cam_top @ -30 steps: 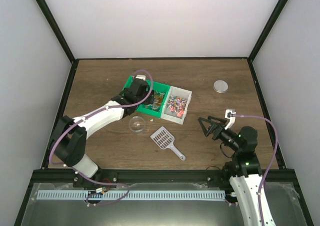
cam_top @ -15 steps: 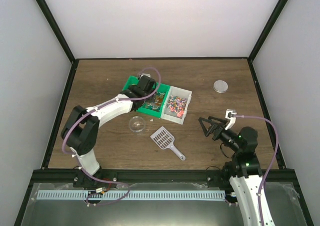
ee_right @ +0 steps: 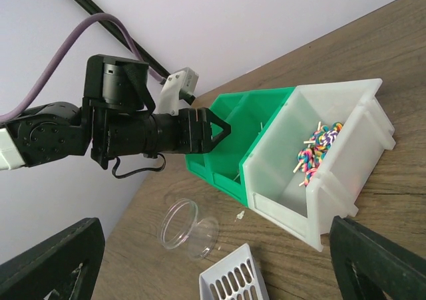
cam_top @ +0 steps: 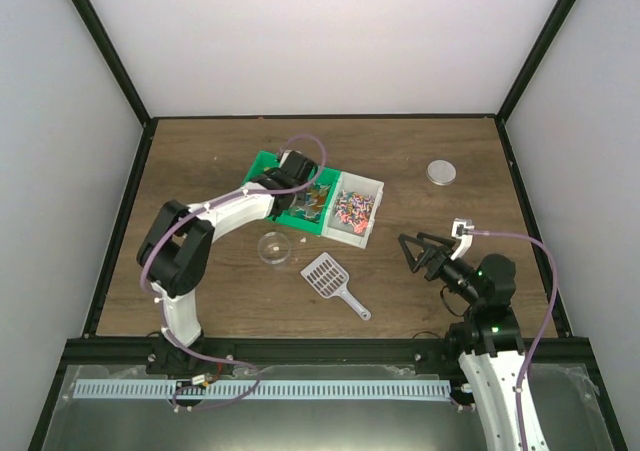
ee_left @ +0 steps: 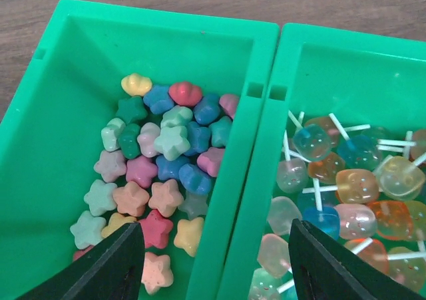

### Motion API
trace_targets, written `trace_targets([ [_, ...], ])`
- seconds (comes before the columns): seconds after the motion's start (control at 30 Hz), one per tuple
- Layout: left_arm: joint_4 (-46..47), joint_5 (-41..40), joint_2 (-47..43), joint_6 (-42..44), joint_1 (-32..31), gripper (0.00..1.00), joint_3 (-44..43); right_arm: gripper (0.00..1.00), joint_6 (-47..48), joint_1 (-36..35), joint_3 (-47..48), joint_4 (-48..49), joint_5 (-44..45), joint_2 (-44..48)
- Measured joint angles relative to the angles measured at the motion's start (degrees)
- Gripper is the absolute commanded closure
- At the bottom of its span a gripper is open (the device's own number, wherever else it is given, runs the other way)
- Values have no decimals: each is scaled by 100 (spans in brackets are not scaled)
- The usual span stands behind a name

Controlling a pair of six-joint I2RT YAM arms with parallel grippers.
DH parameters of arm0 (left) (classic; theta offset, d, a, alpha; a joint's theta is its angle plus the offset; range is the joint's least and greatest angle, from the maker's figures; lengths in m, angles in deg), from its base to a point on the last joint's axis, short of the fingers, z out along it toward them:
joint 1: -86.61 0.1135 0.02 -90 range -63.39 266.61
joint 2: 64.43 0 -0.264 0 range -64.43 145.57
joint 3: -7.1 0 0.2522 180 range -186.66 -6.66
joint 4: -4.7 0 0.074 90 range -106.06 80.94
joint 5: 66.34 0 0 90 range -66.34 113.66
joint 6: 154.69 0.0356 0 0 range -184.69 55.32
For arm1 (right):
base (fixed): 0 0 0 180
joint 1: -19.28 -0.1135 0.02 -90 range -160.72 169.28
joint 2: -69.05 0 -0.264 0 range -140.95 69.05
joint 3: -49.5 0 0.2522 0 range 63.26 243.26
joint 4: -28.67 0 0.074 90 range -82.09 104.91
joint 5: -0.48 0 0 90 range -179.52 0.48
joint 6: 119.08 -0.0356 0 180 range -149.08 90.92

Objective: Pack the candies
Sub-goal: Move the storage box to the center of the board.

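The candies lie in three bins. Pastel star-shaped sweets (ee_left: pixel 156 173) fill the left green bin (ee_left: pixel 60 147), and clear jelly lollipops (ee_left: pixel 346 180) fill the right green bin (ee_left: pixel 313 67). Swirl lollipops (ee_right: pixel 319 144) lie in the white bin (cam_top: pixel 368 229). My left gripper (ee_left: pixel 216 267) hangs open just above the two green bins (cam_top: pixel 265 163). One finger is over the stars, the other over the jelly lollipops, neither touching the walls between them. My right gripper (cam_top: pixel 415 251) stands open and empty at the right, facing the bins.
A clear plastic cup (cam_top: pixel 273 248) stands upright in front of the green bins. A grey slotted scoop (cam_top: pixel 330 276) rests on the wooden table (cam_top: pixel 200 151) nearer the front. A round metal lid (cam_top: pixel 441 172) lies at the back right.
My left gripper has shifted a little right over the green bins, its elbow drawn in, and its jaws have narrowed. The right arm has hardly moved.
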Motion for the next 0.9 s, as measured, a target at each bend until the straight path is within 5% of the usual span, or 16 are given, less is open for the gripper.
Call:
trace_targets([
  [0.5,70,-83,365,-527,50,78,-151,8,-15,0,0,-11,48,61],
  [0.8,74,-144,739,-896,192,79,-634,10,-42,0,0,22,310,-114],
  [0.9,136,-76,979,-874,269,60,-931,9,-42,0,26,-9,634,-328],
])
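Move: The storage box's green divider, between star candies and lollipops, runs between the left hand's open fingers, about 1 cm ahead and 3 cm below. From that hand, the white compartment lies some 11 cm right and 3 cm back, and the glass jar 12 cm back and 3 cm left. From the right hand, the divider lies roughly 22 cm ahead, 22 cm left and 15 cm lower. The left hand sinks slightly, pinches the green divider, then pushes forward about 5 cm, turning some 10 degrees counter-clockwise. ##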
